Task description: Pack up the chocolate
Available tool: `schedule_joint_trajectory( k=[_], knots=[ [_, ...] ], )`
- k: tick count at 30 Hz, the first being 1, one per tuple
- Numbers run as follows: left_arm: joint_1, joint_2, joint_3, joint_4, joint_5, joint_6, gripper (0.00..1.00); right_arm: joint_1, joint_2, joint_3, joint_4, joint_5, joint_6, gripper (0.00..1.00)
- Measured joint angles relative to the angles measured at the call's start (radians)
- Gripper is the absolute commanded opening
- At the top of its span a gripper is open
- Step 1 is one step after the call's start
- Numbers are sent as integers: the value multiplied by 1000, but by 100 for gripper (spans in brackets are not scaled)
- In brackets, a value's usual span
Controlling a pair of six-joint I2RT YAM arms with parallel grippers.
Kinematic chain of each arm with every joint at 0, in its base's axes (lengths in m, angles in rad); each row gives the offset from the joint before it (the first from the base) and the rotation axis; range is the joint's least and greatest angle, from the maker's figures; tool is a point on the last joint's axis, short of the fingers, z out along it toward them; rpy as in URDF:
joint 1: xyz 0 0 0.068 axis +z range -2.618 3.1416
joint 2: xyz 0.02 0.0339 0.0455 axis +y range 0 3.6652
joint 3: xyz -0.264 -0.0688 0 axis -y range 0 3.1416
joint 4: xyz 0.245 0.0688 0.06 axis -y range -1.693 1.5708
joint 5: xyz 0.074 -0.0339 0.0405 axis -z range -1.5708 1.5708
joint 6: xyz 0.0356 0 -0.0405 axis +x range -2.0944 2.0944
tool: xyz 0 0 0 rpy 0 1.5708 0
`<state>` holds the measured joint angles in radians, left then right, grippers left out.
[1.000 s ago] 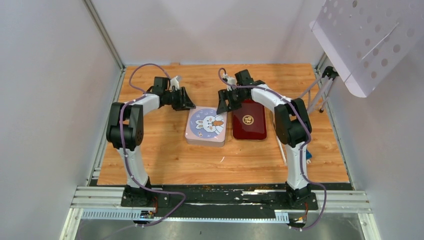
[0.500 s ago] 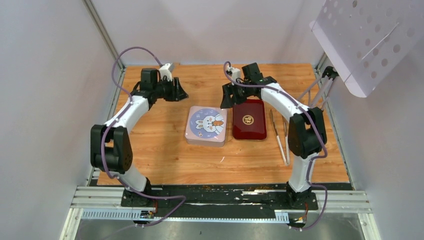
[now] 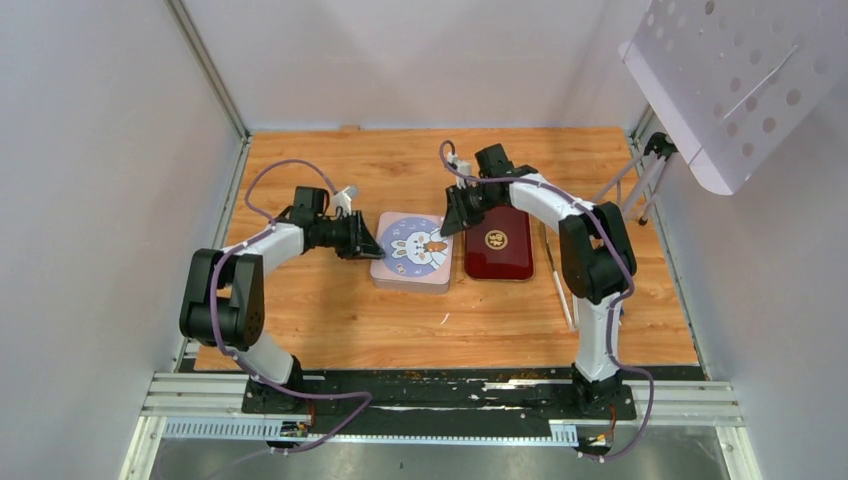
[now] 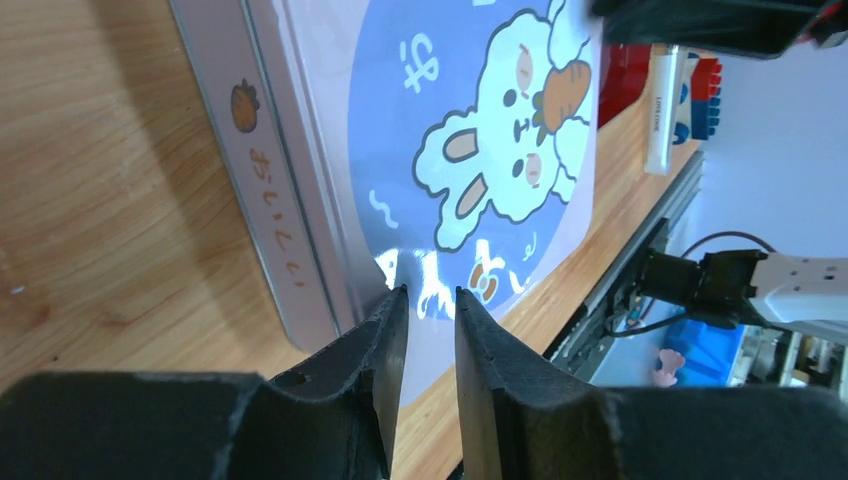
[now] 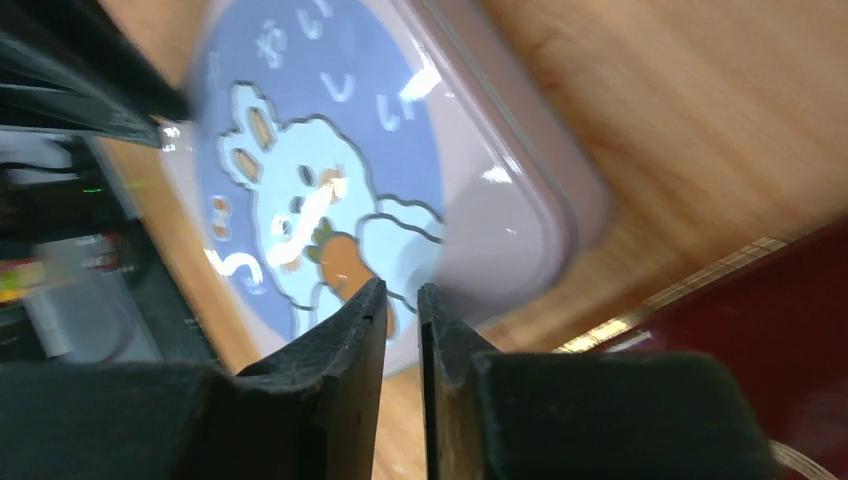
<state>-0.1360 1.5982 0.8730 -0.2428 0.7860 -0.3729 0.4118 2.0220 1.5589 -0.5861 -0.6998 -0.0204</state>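
Note:
No chocolate shows in any view. A closed pale-pink tin (image 3: 412, 250) with a blue rabbit-and-carrot lid lies mid-table. My left gripper (image 3: 368, 245) is low at the tin's left edge, its jaws nearly together with nothing between them. In the left wrist view the gripper (image 4: 430, 292) points across the lid (image 4: 480, 150). My right gripper (image 3: 447, 222) is at the tin's back right corner, also nearly closed and empty. In the right wrist view the gripper (image 5: 402, 287) hangs over the blurred lid (image 5: 320, 200).
A dark red tin (image 3: 498, 240) with a gold emblem lies right of the rabbit tin and also shows in the right wrist view (image 5: 760, 290). Metal tongs (image 3: 560, 285) lie right of it. A red-and-blue block (image 4: 705, 90) sits at the table's right edge. A perforated white panel (image 3: 740, 70) hangs at the upper right.
My left gripper swung from the back left of the table down to the tin's left edge. My right gripper came forward to the tin's back right corner. The tins have not moved.

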Motion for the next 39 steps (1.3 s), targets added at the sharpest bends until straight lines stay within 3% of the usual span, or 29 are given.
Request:
schedule_joint_trajectory(
  k=[1, 2, 12, 18, 30, 39],
  knots=[
    [0, 9, 1, 8, 7, -7, 33, 0, 25, -2, -1, 0, 3, 4],
    [0, 18, 4, 15, 13, -11, 33, 0, 43, -2, 3, -31, 16, 0],
    [0, 72, 59, 13, 34, -14, 35, 13, 53, 11, 14, -31, 5, 0],
    [0, 101, 179, 0, 15, 34, 35, 12, 42, 27, -26, -57, -96, 0],
    [-2, 373, 412, 58, 64, -11, 34, 40, -100, -234, -68, -159, -143, 0],
    [-8, 405, 459, 41, 46, 8, 34, 97, -107, -368, -50, -84, -63, 0]
  ],
)
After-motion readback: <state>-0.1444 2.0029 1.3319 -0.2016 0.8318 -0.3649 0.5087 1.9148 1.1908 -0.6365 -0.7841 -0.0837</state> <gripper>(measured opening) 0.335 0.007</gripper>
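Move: The rabbit lid's middle lies about 8 cm right of the left hand and 2 cm ahead, 1 cm lower. From the right hand it is about 7 cm left, 3 cm back and 3 cm lower, with the closed red box about 13 cm to this hand's right and 2 cm back, some 4 cm lower. Right fingers shut, dip, run 13 cm back along lid's edge; left hops 12 cm forward to far-left corner. ##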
